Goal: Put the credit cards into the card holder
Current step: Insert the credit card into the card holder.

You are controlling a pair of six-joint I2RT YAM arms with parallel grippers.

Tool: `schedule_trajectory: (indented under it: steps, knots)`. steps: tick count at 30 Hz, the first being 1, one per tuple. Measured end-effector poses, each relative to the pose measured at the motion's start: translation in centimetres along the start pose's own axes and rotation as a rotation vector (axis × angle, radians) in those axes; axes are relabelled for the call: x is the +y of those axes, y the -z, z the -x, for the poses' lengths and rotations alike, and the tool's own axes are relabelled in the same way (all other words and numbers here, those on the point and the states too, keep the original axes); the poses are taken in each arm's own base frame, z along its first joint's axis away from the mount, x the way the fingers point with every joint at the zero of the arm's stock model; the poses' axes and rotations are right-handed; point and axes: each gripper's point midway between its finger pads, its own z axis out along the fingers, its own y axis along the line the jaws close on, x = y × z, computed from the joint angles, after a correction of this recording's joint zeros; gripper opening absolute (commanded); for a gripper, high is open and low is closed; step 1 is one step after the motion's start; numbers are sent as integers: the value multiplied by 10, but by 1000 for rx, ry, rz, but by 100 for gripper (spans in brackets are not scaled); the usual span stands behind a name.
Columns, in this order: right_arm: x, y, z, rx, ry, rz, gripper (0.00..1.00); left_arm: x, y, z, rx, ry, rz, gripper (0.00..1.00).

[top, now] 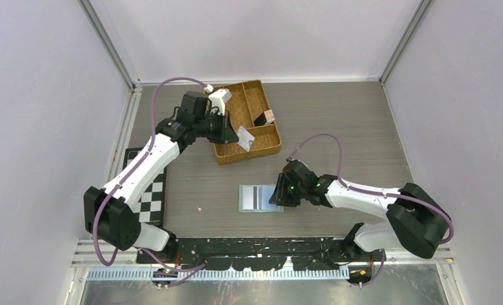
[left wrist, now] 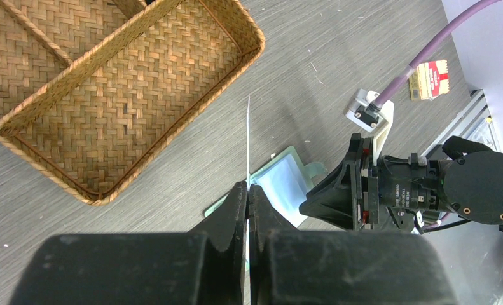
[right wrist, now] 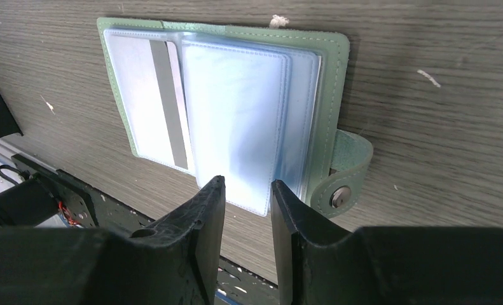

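Note:
The card holder (top: 259, 197) lies open on the table, sage green with clear sleeves (right wrist: 236, 114) and a snap tab (right wrist: 342, 196). One credit card with a grey stripe (right wrist: 167, 95) sits in its left sleeve. My left gripper (top: 234, 135) hovers over the woven tray's near corner, shut on a light credit card (top: 246, 140). In the left wrist view this card (left wrist: 248, 140) shows edge-on between the closed jaws of that gripper (left wrist: 248, 187), above the holder (left wrist: 287, 181). My right gripper (right wrist: 247, 194) stands open at the holder's near right edge, nothing between its fingers.
A woven brown divided tray (top: 256, 89) stands at the back centre with a small black and tan box in it. A checkerboard (top: 148, 190) lies at the left by the left arm. Walls close in on three sides.

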Motion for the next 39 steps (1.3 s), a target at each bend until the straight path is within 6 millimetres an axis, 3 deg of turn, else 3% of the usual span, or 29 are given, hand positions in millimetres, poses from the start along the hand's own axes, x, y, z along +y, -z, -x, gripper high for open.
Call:
schedule_trajectory:
  steps: [13, 26, 39]
  knots:
    - [23, -7, 4, 1, 7, 102, 37, 0, 0, -1, 2, 1, 0, 0]
    - [29, -21, 1, 27, 12, 130, 37, 0, 0, -1, 3, 1, 0, 0]
    - [55, -26, 15, -3, 30, 206, 37, 0, 0, -1, 3, 1, -1, 0]
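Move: The open card holder's middle lies about 5 cm left of the right hand and 2 cm farther out, just below the fingertips. From that hand, the card in the left gripper is about 17 cm ahead, 11 cm left and 20 cm up, and the basket's middle is some 30 cm ahead and 11 cm left. From the left hand, the holder lies roughly 15 cm back, 9 cm right and 20 cm below. Fingers still part open, the right hand drags the card holder about 6 cm left and slightly forward, tilting. ##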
